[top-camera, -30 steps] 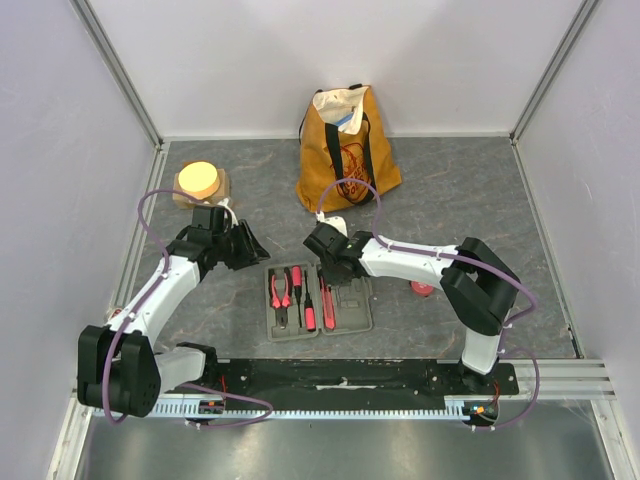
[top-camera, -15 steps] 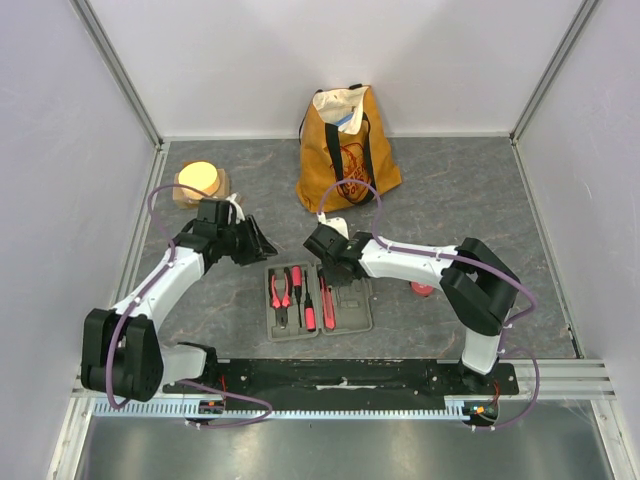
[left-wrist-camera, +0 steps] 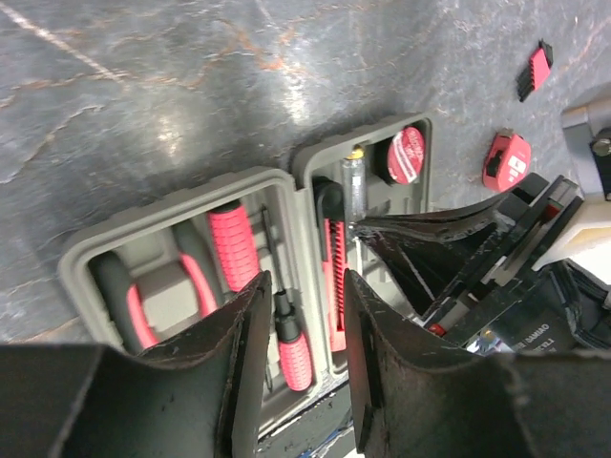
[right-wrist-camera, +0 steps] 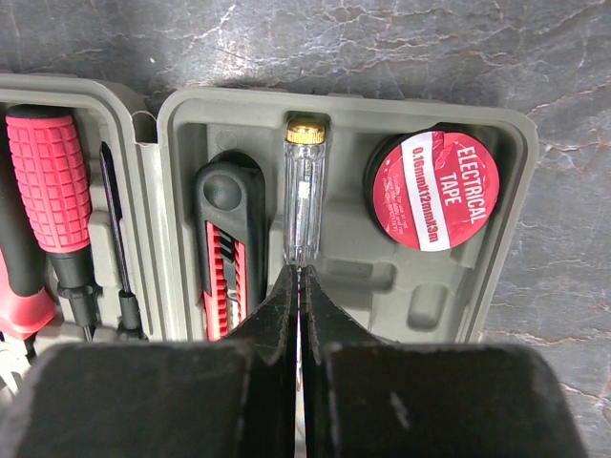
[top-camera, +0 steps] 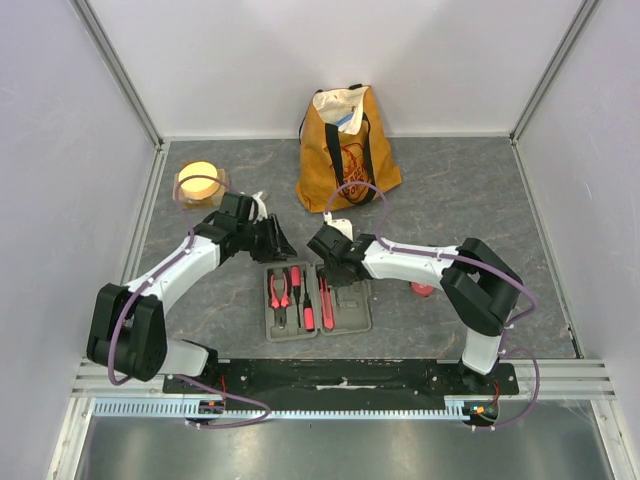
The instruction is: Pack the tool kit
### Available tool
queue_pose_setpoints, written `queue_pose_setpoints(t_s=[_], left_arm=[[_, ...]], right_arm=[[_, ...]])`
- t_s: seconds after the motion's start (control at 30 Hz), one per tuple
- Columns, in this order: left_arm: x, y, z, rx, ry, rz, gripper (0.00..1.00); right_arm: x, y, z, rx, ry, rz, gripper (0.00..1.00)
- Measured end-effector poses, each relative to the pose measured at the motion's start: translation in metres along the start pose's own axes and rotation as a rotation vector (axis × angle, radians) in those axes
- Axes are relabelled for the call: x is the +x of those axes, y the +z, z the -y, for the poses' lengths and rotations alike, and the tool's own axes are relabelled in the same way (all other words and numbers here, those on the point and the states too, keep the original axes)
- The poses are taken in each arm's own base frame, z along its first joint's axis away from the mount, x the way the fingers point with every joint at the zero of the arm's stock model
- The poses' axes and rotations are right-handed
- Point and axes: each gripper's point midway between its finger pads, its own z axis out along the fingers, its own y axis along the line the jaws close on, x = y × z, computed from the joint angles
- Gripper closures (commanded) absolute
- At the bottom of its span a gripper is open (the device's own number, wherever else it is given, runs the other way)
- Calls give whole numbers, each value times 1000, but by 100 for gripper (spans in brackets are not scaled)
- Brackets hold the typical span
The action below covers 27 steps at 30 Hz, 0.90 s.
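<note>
The grey tool kit case (top-camera: 345, 318) lies open on the table. It holds red pliers (top-camera: 280, 291), screwdrivers (right-wrist-camera: 48, 181), a red-and-black knife (right-wrist-camera: 229, 253), a clear-handled tester screwdriver (right-wrist-camera: 302, 205) and a roll of electrical tape (right-wrist-camera: 434, 191). My right gripper (right-wrist-camera: 302, 277) is shut, its tips at the lower end of the tester's handle, over the thin shaft. My left gripper (left-wrist-camera: 305, 286) hangs open above the case's hinge with nothing between its fingers. A red tape measure (top-camera: 422, 289) lies on the table right of the case.
A mustard tote bag (top-camera: 346, 150) stands at the back centre. A round yellow-topped block (top-camera: 200, 182) sits at the back left. A small red-and-black piece (left-wrist-camera: 537, 69) lies on the table beyond the tape measure (left-wrist-camera: 506, 160). Both grippers crowd the case's far edge.
My left arm has swung right, bringing its gripper to the case's far edge. The right gripper has closed fully while staying over the case.
</note>
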Motion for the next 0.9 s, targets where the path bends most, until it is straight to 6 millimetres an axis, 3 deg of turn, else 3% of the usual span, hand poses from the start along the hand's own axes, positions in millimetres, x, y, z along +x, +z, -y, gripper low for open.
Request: queue_pose_setpoints(t_s=[0.17, 0.37, 0.5, 0.63, 0.73, 0.83, 0.9], left_arm=[[2, 10, 16, 24, 32, -36, 59], [-5, 8, 22, 25, 35, -21, 59], [-15, 3, 25, 7, 42, 12, 57], [-21, -9, 24, -22, 52, 63, 56], [-27, -20, 28, -26, 65, 112, 54], [-29, -31, 29, -24, 76, 153, 53], [-26, -34, 26, -31, 78, 165, 53]], right_arm=[[-2, 1, -5, -27, 23, 17, 99], [-10, -5, -4, -5, 27, 35, 82], [-39, -19, -11, 9, 51, 101, 70], [-82, -50, -10, 15, 113, 231, 55], [-104, -79, 14, 53, 181, 313, 43], [-114, -101, 57, 115, 274, 374, 26], [-108, -108, 96, 191, 336, 383, 15]])
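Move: Roughly 20 cm to the right of the right hand and 5 cm farther out lies the small pink-and-black piece, nearly level in height with it. The red tape measure is about 19 cm to its right and 1 cm back. Inside the case, the electrical tape sits some 3 cm ahead and 4 cm right of this hand, the utility knife 4 cm back and 2 cm left. From the left hand, the pink-and-black piece is about 30 cm right, 3 cm ahead and 9 cm below. Rising off the clear-handled tester in the case, where its shut tips were, the right hand climbs about 13 cm and reaches forward 7, then sweeps 10 cm right towards the pink-and-black piece and tape measure, opening wide and turning some 25 degrees clockwise. The empty left hand edges 2 cm right over the case, then lifts 5 cm and drifts back left. ##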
